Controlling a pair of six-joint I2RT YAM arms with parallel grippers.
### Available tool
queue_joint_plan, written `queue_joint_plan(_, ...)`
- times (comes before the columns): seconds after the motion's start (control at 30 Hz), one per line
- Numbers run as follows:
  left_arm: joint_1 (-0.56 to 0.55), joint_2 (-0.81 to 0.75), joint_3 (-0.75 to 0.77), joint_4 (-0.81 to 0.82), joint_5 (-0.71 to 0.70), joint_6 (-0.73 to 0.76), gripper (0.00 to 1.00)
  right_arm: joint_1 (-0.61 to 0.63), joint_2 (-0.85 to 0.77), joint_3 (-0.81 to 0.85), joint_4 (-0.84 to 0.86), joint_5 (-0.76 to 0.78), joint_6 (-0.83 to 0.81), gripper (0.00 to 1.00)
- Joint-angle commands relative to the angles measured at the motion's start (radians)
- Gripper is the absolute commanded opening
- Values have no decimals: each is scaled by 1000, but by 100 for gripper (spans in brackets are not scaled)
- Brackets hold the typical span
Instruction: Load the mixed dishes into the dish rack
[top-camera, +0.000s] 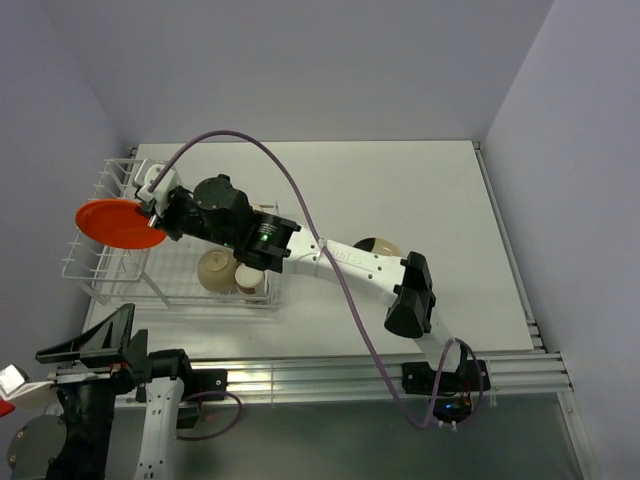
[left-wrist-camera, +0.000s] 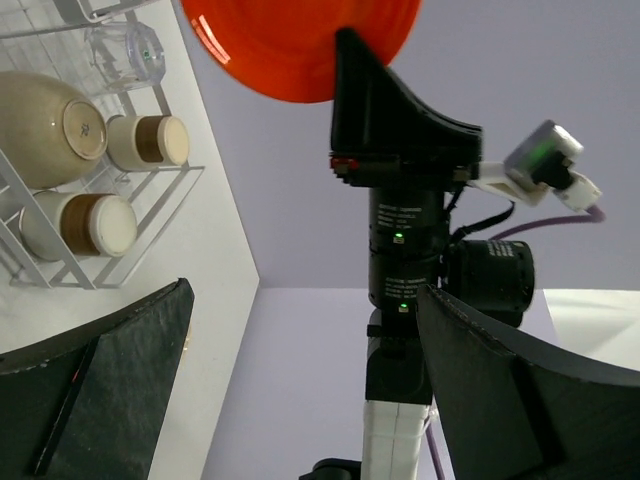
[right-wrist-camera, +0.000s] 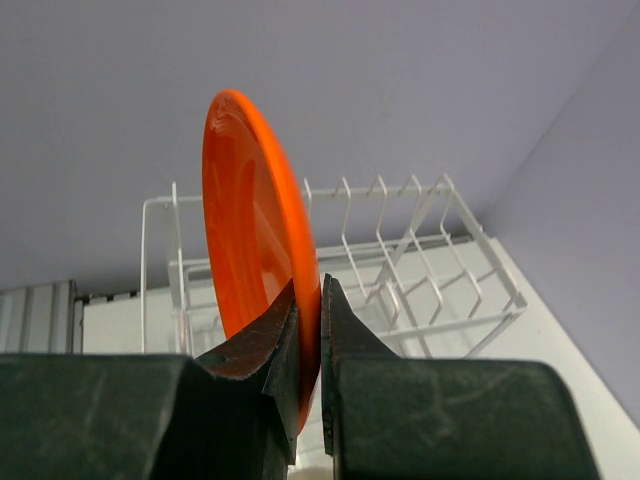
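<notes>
My right gripper (top-camera: 152, 212) (right-wrist-camera: 320, 300) is shut on the rim of the glossy orange plate (top-camera: 118, 224) (right-wrist-camera: 245, 230). It holds the plate on edge above the left end of the white wire dish rack (top-camera: 105, 268) (right-wrist-camera: 400, 250), over the upright slots. In the basket part lie a cream-white bowl (top-camera: 216, 268) (left-wrist-camera: 45, 125), two tan cups (left-wrist-camera: 150, 140) (left-wrist-camera: 90, 225) and a clear glass (left-wrist-camera: 128, 55). A cream dish (top-camera: 378, 245) shows partly behind the right arm. My left gripper (top-camera: 95, 345) (left-wrist-camera: 310, 390) is open and empty at the near left edge.
The right arm (top-camera: 350, 265) stretches across the table from its base at the near right to the rack. Its purple cable (top-camera: 290, 185) loops above the table. Walls stand close behind and left of the rack.
</notes>
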Motion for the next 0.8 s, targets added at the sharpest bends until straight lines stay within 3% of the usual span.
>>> queue_joint_plan(0.0, -8, -19, -61, -5, 7, -56, 99, 10, 36, 103, 88, 9, -42, 0)
queue_joint_plan(0.17, -16, -104, -128, -7, 7, -186, 99, 16, 100, 177, 85, -27, -43, 0)
queue_joint_plan(0.77, -38, -138, -125, -5, -34, -237, 99, 76, 270, 295, 134, 15, -80, 0)
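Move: The right hand holds the orange plate; the rack's near plate slots lie about 18 cm to its left, roughly level with it fore and aft and some 15 cm below. The bowl sits about 3 cm ahead and 4 cm right, the near mug 12 cm right and level, both some 35 cm down. From the left hand those slots are about 20 cm ahead, 15 cm left and 14 cm below. Right hand carries the gripped plate 7 cm left, down and back towards the near slots; left sinks slightly. ##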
